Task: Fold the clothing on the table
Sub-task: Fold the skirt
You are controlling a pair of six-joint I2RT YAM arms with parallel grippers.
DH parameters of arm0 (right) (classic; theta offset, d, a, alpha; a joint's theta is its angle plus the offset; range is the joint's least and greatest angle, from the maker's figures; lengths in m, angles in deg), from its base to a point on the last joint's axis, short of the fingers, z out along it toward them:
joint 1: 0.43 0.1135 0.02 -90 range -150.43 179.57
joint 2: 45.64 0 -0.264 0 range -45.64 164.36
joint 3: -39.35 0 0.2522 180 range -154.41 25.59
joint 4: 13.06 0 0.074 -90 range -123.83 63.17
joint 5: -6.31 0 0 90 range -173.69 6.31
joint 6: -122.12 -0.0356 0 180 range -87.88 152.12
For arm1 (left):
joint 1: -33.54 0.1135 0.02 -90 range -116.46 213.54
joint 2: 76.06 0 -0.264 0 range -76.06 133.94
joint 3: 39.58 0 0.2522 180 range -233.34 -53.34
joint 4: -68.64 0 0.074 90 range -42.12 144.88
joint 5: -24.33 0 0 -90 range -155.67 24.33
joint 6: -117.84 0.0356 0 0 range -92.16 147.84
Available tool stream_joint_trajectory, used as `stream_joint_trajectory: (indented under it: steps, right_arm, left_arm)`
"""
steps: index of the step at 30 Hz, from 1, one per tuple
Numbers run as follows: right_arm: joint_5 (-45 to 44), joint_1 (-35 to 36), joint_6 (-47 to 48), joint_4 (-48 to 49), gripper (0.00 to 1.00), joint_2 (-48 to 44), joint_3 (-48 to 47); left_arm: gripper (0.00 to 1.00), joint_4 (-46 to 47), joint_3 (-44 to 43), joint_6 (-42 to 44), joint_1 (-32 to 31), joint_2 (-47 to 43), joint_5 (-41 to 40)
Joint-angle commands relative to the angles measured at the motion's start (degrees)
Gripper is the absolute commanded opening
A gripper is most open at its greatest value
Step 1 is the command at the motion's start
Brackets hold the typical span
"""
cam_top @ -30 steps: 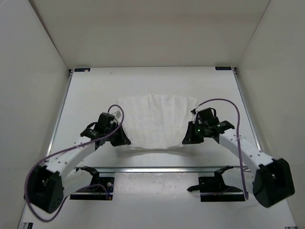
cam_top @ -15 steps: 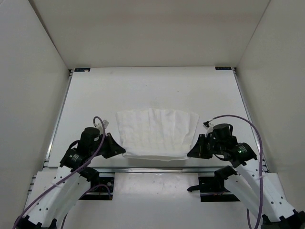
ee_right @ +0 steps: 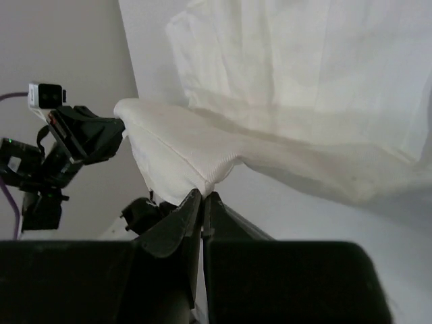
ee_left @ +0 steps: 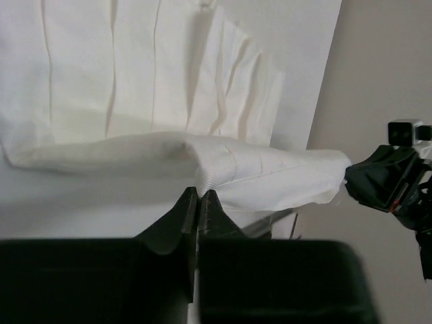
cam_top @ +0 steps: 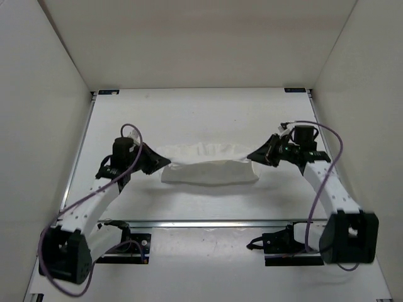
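The white clothing [cam_top: 208,167] lies mid-table [cam_top: 189,116], its near edge raised and doubled over the rest into a narrow band. My left gripper [cam_top: 165,162] is shut on the left corner of that raised edge, and my right gripper [cam_top: 253,157] is shut on the right corner. In the left wrist view the fingertips [ee_left: 198,193] pinch a ribbed hem, with the creased clothing [ee_left: 135,81] spread on the table beyond. The right wrist view has the closed tips [ee_right: 202,195] pinching the hem, with the rest of the clothing [ee_right: 304,81] spread on the table beyond them. The lifted hem sags between the two grippers.
A metal rail [cam_top: 214,222] runs along the table's near edge, with the arm bases [cam_top: 123,242] behind it. White walls [cam_top: 44,126] close in the left, right and far sides. Black marks [cam_top: 108,92] sit at the far corners.
Both grippers, still shut on the near corners, have risen and moved away from the near edge toward the far side. The clothing's near half has been carried over its far half.
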Motion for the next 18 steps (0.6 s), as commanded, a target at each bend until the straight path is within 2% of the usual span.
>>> stream_joint_trajectory:
  steps: [1,2,3,5,6,7,9,11,16,18]
  right_arm:
    - [-0.57,-2.12,-5.93,20.63,0.00,14.99,-6.47]
    - [-0.67,-2.03,-4.87,21.16,0.10,21.76,-9.03]
    - [-1.63,-1.68,-2.51,20.30,0.24,24.27,-15.32]
    - [-8.03,-1.32,0.58,13.36,0.31,31.56,-24.24]
    - [-9.18,-1.15,1.72,11.17,0.38,32.11,-27.57]
    - [-11.55,-1.50,2.43,9.41,0.45,32.11,-29.08]
    - [-15.07,-1.68,2.35,9.57,0.52,29.23,-26.83]
    - [-17.62,-2.20,3.83,7.56,0.54,26.68,-22.09]
    - [-21.32,-1.42,9.19,3.25,0.57,20.17,-12.42]
    - [-22.37,-0.71,10.52,2.27,0.57,18.32,-7.41]
  left_arm:
    - [0.17,14.65,-4.45,-2.80,3.41,10.91,-8.46]
    - [0.48,15.97,-6.89,-1.84,4.55,16.27,-9.35]
    - [0.56,16.59,-10.83,-1.14,5.17,21.45,-8.83]
    - [0.67,17.57,-16.37,0.88,6.66,28.23,-4.20]
    - [0.70,17.82,-19.80,1.85,6.84,31.41,-2.60]
    - [0.78,17.31,-21.31,2.29,7.19,32.48,0.72]
    - [0.80,14.76,-23.00,4.66,7.37,33.02,2.77]
    - [0.80,13.26,-20.38,5.89,7.11,30.66,2.34]
    - [0.81,11.86,-6.85,9.58,5.01,21.43,0.31]
    - [0.82,10.97,-3.58,10.90,3.78,20.28,-2.66]
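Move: Both grippers still hold the skirt's raised edge, one corner each, roughly 12-15 cm above the table. The far-left corner of the part lying flat is some 14 cm ahead of the left gripper and about 4 cm to its left; the far-right corner is some 13 cm ahead of the right gripper and 4 cm to its right. The hanging lower fold has its middle below, about level with both, some 14 cm inward from each. Swing both grippers quickly forward together about 15 cm, sinking 2 or 3 cm, to carry the held edge out over the flat part of the skirt, and open the fingers on the way so both corners are let go. Then ease both back some 6 cm, fingers open, the right one drifting 5 cm outward and rolling its left side down. ##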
